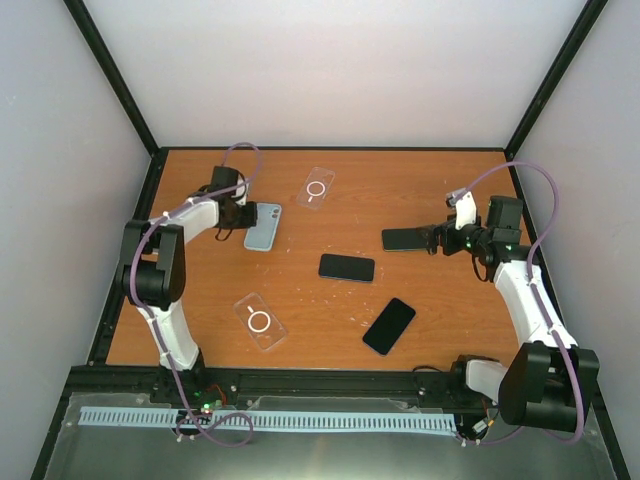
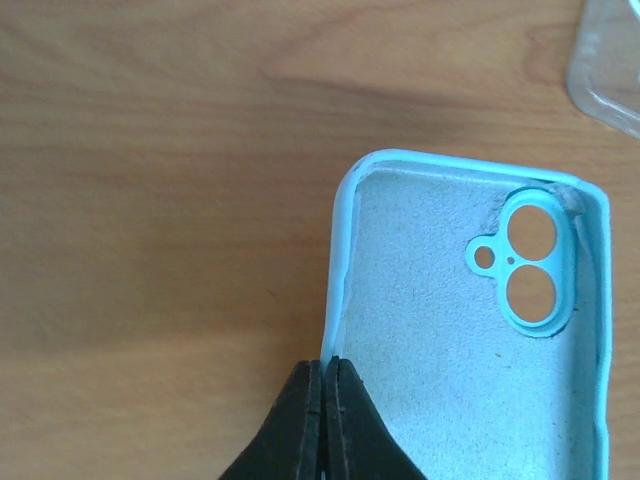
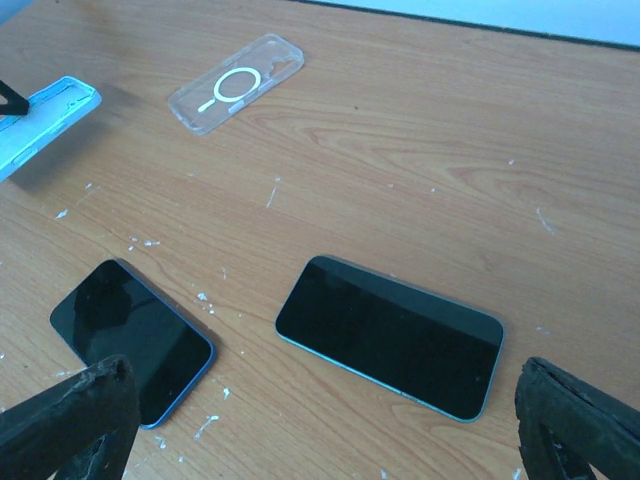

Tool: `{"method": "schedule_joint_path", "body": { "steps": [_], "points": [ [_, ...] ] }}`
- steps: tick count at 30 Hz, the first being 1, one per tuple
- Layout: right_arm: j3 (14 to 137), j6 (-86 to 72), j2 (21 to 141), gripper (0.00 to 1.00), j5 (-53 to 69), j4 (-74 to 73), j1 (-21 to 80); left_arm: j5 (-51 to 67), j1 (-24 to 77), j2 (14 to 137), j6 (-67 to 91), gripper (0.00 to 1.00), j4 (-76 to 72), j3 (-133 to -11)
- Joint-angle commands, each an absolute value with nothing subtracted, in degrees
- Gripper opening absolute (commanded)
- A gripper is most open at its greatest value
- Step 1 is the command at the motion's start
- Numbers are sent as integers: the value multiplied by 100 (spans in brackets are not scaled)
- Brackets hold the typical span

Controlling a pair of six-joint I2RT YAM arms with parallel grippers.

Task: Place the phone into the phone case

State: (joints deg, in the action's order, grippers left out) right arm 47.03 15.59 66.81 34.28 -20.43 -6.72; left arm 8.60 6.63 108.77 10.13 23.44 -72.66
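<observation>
A light blue phone case is held open side up just above the back left of the table, also seen in the top view. My left gripper is shut on its left side wall; from above, the left gripper sits at the case's left edge. A dark phone with a teal rim lies flat, screen up, just ahead of my right gripper. That gripper's fingers stand wide open and hold nothing. In the top view this phone is right in front of the right gripper.
A second phone with a blue rim lies mid-table, and a third phone nearer the front. One clear case with a white ring lies at the back, another clear case at the front left. White specks dot the wood.
</observation>
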Motion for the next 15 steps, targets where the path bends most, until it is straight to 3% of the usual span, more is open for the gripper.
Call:
{"method": "schedule_joint_path", "body": {
  "steps": [1, 15],
  "points": [
    [4550, 1616, 6592, 100, 3493, -1951, -664, 518, 1099, 10397, 1968, 1, 2158, -6924],
    [4465, 1683, 6583, 100, 3474, -1925, -671, 519, 1922, 10161, 3098, 1, 2117, -6498]
  ]
}}
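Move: Lying some 27 cm to the right of the left hand and about 9 cm back is the middle phone, about 4 cm below. Of that hand, the far clear case is 18 cm right and 14 cm ahead, the near clear case 3 cm right and 24 cm back, and the right phone 44 cm right and 1 cm back. From the right hand, the middle phone is about 19 cm left, 1 cm back and 17 cm down. Carrying the blue phone case clear of the table, still pinched by its left rim, the left hand sweeps about 7 cm right and 5 cm back towards the middle phone, nearly level and easing off at the end. The fingers stay shut on the rim and the wrist turns only slightly, about 5 degrees. ##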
